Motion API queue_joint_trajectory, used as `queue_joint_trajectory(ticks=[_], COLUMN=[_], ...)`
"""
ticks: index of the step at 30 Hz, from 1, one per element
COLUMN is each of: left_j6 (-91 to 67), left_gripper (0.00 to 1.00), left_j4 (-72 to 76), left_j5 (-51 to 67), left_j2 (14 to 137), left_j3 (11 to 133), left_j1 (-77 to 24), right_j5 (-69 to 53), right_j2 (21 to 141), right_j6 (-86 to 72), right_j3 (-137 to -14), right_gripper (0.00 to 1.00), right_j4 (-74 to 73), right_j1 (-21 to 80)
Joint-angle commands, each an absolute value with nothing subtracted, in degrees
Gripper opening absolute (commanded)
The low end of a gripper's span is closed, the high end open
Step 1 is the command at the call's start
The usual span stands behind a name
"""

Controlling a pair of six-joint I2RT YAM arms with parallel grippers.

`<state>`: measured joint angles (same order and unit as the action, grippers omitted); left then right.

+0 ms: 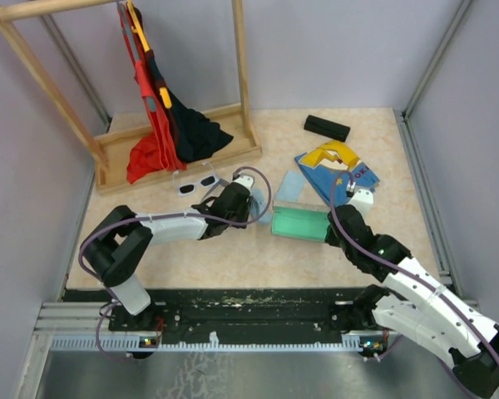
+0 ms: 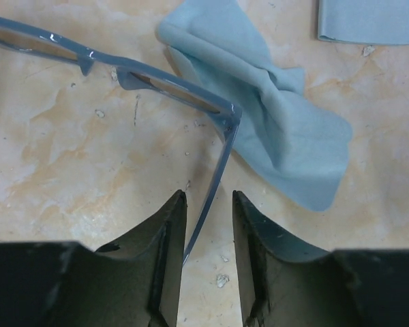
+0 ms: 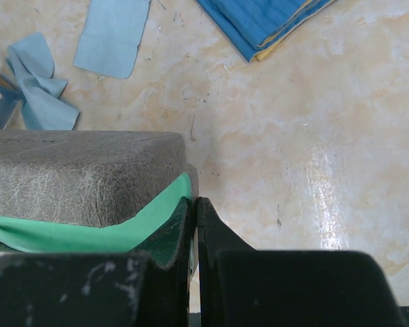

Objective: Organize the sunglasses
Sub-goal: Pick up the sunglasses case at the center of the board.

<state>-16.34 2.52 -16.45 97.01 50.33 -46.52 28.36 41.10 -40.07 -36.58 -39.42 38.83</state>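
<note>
The grey-framed sunglasses (image 2: 170,85) lie open on the table, seen in the left wrist view. One long temple (image 2: 215,177) runs back between the jaws of my left gripper (image 2: 210,197), which stand open on either side of it, the temple close to the left finger. In the top view my left gripper (image 1: 243,189) hides this pair. The white-framed sunglasses (image 1: 198,183) lie just left of it. My right gripper (image 3: 194,201) is shut on the end wall of an open grey case (image 3: 82,177) with green lining (image 1: 299,223).
A crumpled light-blue cloth (image 2: 273,116) lies beside the grey frame, and a flat one (image 1: 289,189) lies behind the case. A black case (image 1: 327,127) is at the back. A blue-and-yellow folded item (image 1: 337,170) is at back right. A wooden rack with hanging clothes (image 1: 175,141) stands at back left.
</note>
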Motion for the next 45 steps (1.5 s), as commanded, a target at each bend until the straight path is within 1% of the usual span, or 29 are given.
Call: queue_joint_trajectory(ticks=[1,2,9,13,14,19,23,28,33,36,40,45], left_j6=[-15.69,-15.79,-16.36,-14.78,-14.38,-12.74,-12.73,-18.52,-29.09,-33.44,-35.31,-35.56], left_gripper=[0.36,0.35,0.14,0.01,0.00,0.00,0.00,0.00,0.00,0.00,0.00,0.01], left_j4=[2.97,2.96,4.53,4.20,3.77,1.40,0.53,-5.49,-12.67,-15.10,-15.76,-15.70], left_j5=[-15.37,-15.25,-12.78,-11.86,-12.05,-14.68,-15.82,-18.67,-26.76,-29.45,-31.09,-31.44], left_j2=[97.89,97.79,95.27,93.42,92.93,89.80,85.32,81.14,74.95,70.91,67.87,67.70], left_j3=[52.11,51.85,48.93,49.63,50.08,51.83,50.97,49.05,42.70,38.60,34.53,33.37], left_j1=[-46.23,-46.19,-46.23,-46.23,-46.25,-46.32,-46.27,-46.37,-46.22,-46.02,-44.50,-41.14], right_j5=[28.30,28.32,27.73,27.66,27.75,27.11,27.46,28.54,26.19,24.22,19.17,21.01], right_j2=[40.53,40.45,40.16,40.17,40.17,39.93,39.67,40.77,45.60,48.56,53.15,60.03], right_j6=[-39.84,-39.82,-39.78,-39.48,-39.51,-39.46,-39.42,-39.30,-38.11,-37.58,-37.37,-39.18], right_j3=[-38.47,-38.42,-37.62,-37.62,-37.62,-37.29,-37.17,-37.60,-38.18,-38.04,-36.59,-35.98], right_gripper=[0.00,0.00,0.00,0.00,0.00,0.00,0.00,0.00,0.00,0.00,0.00,0.00], right_j4=[-36.38,-36.39,-35.18,-35.05,-35.00,-34.72,-34.87,-35.00,-32.30,-28.99,-21.84,-15.60], right_j1=[38.42,38.41,38.41,38.41,38.43,38.41,38.48,38.42,38.41,38.44,39.09,44.46])
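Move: The left fingers stand open astride the sunglasses' right temple, just above the table; the glasses' middle is about 5 cm left, 2 ahead and 1 below. From this hand the crumpled cloth lies some 6 cm right and 3 ahead, the white sunglasses about 12 left and 9 ahead. The open case, held by the right hand, is roughly 16 right, 5 back and 9 higher. From the right hand, the sunglasses lie about 27 left, 11 ahead and 11 below. The left fingers close on the sunglasses' right temple and pinch it, then lift about 8 cm nearly straight up. Still gripping, the hand swings left about 12 cm and back some 6, away from the crumpled cloth, sinking most of the way again and turning counter-clockwise. The right hand keeps its grip on the open case, waits, then carries it left about 5 cm and lower, slightly forward. ##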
